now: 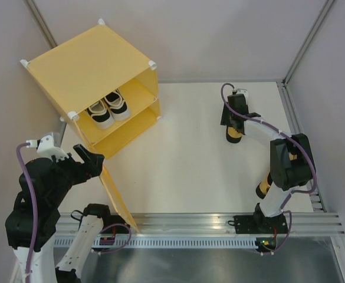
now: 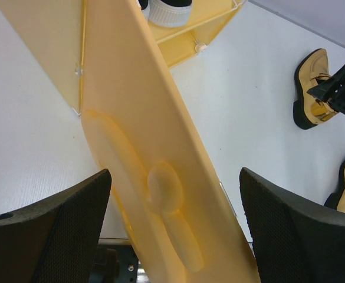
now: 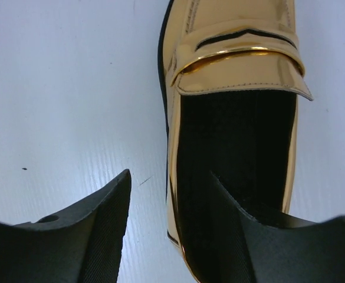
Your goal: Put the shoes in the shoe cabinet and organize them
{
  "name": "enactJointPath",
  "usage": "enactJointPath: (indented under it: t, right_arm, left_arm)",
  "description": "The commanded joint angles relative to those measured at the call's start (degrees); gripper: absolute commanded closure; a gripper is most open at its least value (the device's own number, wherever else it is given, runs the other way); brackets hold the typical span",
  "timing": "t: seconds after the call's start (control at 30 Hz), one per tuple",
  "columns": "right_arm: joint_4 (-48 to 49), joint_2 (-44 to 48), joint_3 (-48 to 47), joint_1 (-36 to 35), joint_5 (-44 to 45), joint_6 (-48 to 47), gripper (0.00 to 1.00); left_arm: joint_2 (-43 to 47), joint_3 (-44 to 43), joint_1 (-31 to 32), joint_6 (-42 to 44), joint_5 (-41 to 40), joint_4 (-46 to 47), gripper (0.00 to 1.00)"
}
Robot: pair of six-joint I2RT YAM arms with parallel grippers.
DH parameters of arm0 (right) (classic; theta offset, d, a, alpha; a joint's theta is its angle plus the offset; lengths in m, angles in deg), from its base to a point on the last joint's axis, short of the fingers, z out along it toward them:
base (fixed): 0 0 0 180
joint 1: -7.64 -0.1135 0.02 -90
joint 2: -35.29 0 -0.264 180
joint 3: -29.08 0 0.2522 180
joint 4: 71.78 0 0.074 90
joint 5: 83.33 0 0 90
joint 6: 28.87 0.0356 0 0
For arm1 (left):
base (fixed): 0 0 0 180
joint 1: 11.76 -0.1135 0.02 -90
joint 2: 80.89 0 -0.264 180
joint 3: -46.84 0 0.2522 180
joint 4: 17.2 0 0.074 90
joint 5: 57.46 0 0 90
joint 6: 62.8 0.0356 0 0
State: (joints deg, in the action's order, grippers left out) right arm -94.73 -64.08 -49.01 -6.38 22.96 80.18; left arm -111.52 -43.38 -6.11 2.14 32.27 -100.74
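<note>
The yellow shoe cabinet stands at the back left with its door swung open toward me. Two white-and-black sneakers sit side by side on its upper shelf. My left gripper is open, its fingers either side of the door without touching it. My right gripper is open over a gold slip-on. One finger is outside the shoe's side wall and the other is inside its black opening. A second gold slip-on lies near the right arm's base, partly hidden.
The cabinet's lower compartment holds nothing that I can see. White walls and a metal rail bound the table on the right. The aluminium base rail runs along the near edge.
</note>
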Motion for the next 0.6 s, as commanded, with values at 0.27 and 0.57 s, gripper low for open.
enactJointPath:
  t: [0.27,0.57]
  right_arm:
    - [-12.42,-6.62,-11.6,0.57,-11.19,-5.07,0.6]
    - [-17.26,-5.48,-11.43,0.49,-13.74,-7.97,0.82]
  left_arm:
    - [0.66,0.44,-0.03,-0.61,0.01,1.22,0.08]
    - [0.49,0.53,-0.03,-0.61,1.33,1.75,0.08]
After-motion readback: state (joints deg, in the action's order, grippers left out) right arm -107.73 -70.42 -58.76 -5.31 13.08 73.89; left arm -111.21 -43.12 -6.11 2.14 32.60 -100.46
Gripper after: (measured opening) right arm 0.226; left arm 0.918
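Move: The near edge of the farther gold shoe's opening lies between the right fingers, one finger inside and one outside its left wall; the shoe's middle is about 5 cm ahead, 3 right and 5 below. The other gold shoe lies roughly 16 cm back and 19 right of this hand. From the idle left hand, the farther gold shoe is some 36 cm ahead, 53 right and 30 below. The right hand closes on the shoe's left wall, sinking and shifting left 2 cm each, tipping down 10 degrees. ##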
